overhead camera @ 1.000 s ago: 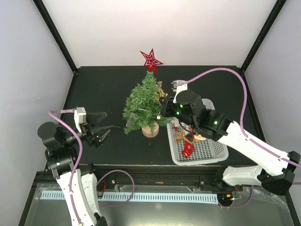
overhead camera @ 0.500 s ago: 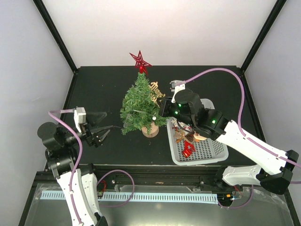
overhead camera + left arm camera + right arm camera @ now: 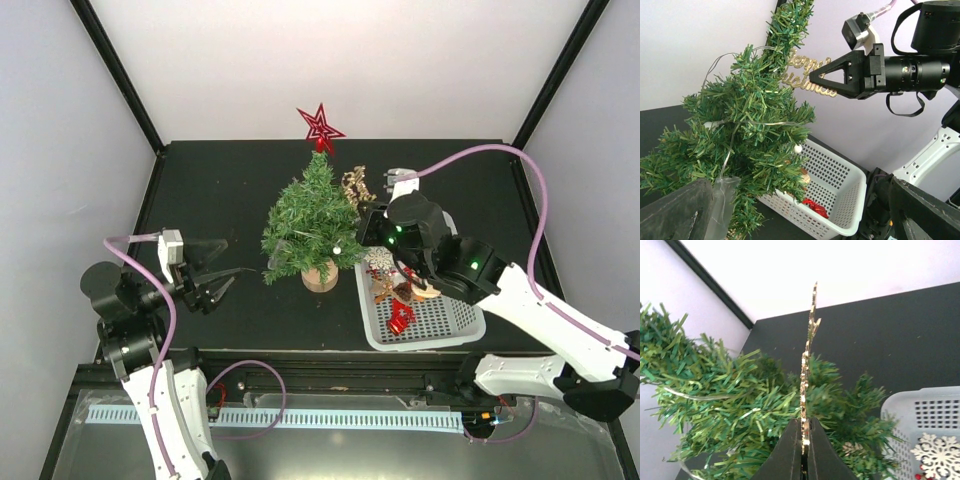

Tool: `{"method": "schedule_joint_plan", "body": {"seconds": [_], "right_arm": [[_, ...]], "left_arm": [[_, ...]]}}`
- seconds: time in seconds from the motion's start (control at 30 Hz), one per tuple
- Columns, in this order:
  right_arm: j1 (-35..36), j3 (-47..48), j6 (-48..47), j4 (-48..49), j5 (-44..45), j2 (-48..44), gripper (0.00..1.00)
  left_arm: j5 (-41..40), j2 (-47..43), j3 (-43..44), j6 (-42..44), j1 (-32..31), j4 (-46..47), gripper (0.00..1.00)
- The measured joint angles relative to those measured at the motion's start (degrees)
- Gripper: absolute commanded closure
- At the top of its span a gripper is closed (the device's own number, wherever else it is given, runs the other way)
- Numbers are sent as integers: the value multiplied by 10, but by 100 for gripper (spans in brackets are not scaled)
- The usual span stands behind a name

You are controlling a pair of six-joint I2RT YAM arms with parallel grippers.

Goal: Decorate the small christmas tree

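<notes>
The small christmas tree stands upright on its wooden disc base, a red star on its tip and a thin light wire wound through the branches. My right gripper is shut on a gold glitter "Merry Christmas" sign, held edge-up against the tree's upper right side. The right wrist view has the sign rising from the closed right gripper over the needles. My left gripper hangs open and holds nothing, left of the tree, apart from it.
A white mesh basket sits right of the tree, holding a white snowflake, a red ornament and other decorations. The right arm reaches over the basket. Black frame posts and pale walls close in the dark table.
Half a second ago the tree leaned left; it has swung back upright. The right gripper has shifted right with the gold sign. The left arm has not moved.
</notes>
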Motion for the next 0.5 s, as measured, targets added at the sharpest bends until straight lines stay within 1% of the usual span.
{"method": "schedule_joint_plan", "body": {"seconds": [0.17, 0.3, 0.4, 0.5], "right_arm": [[-3, -19, -2, -7, 57, -37, 99], [-16, -45, 7, -9, 84, -69, 99], [-30, -65, 17, -9, 87, -79, 99], [-45, -97, 26, 2, 69, -82, 99]], "left_arm": [[1, -7, -3, -5, 1, 3, 5], [2, -8, -7, -9, 1, 12, 5], [2, -9, -11, -13, 3, 17, 5], [2, -10, -11, -17, 4, 22, 5]]}}
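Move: The small christmas tree, with its middle about 8 cm left of the right hand, 3 cm ahead and 6 cm lower, is where the gold lettering already held by that hand belongs. The red star tops the tree some 14 cm above the hand, 8 cm left and 3 cm ahead. To the right hand's right the basket is centred about 15 cm off, 1 cm ahead and 19 cm down, its snowflake 5 cm right, 5 cm ahead and 18 cm down. From the left hand the tree lies roughly 12 cm ahead, 16 cm right and 6 cm lower. The gold lettering, still pinched in the shut fingers of the right hand, is swung away from the tree's right side, some 6.5 cm to the right and over the basket's tree-side part. The hand turns clockwise by about 10 degrees along the way, then the sideways travel dies out and the hand sinks about 3 cm. ##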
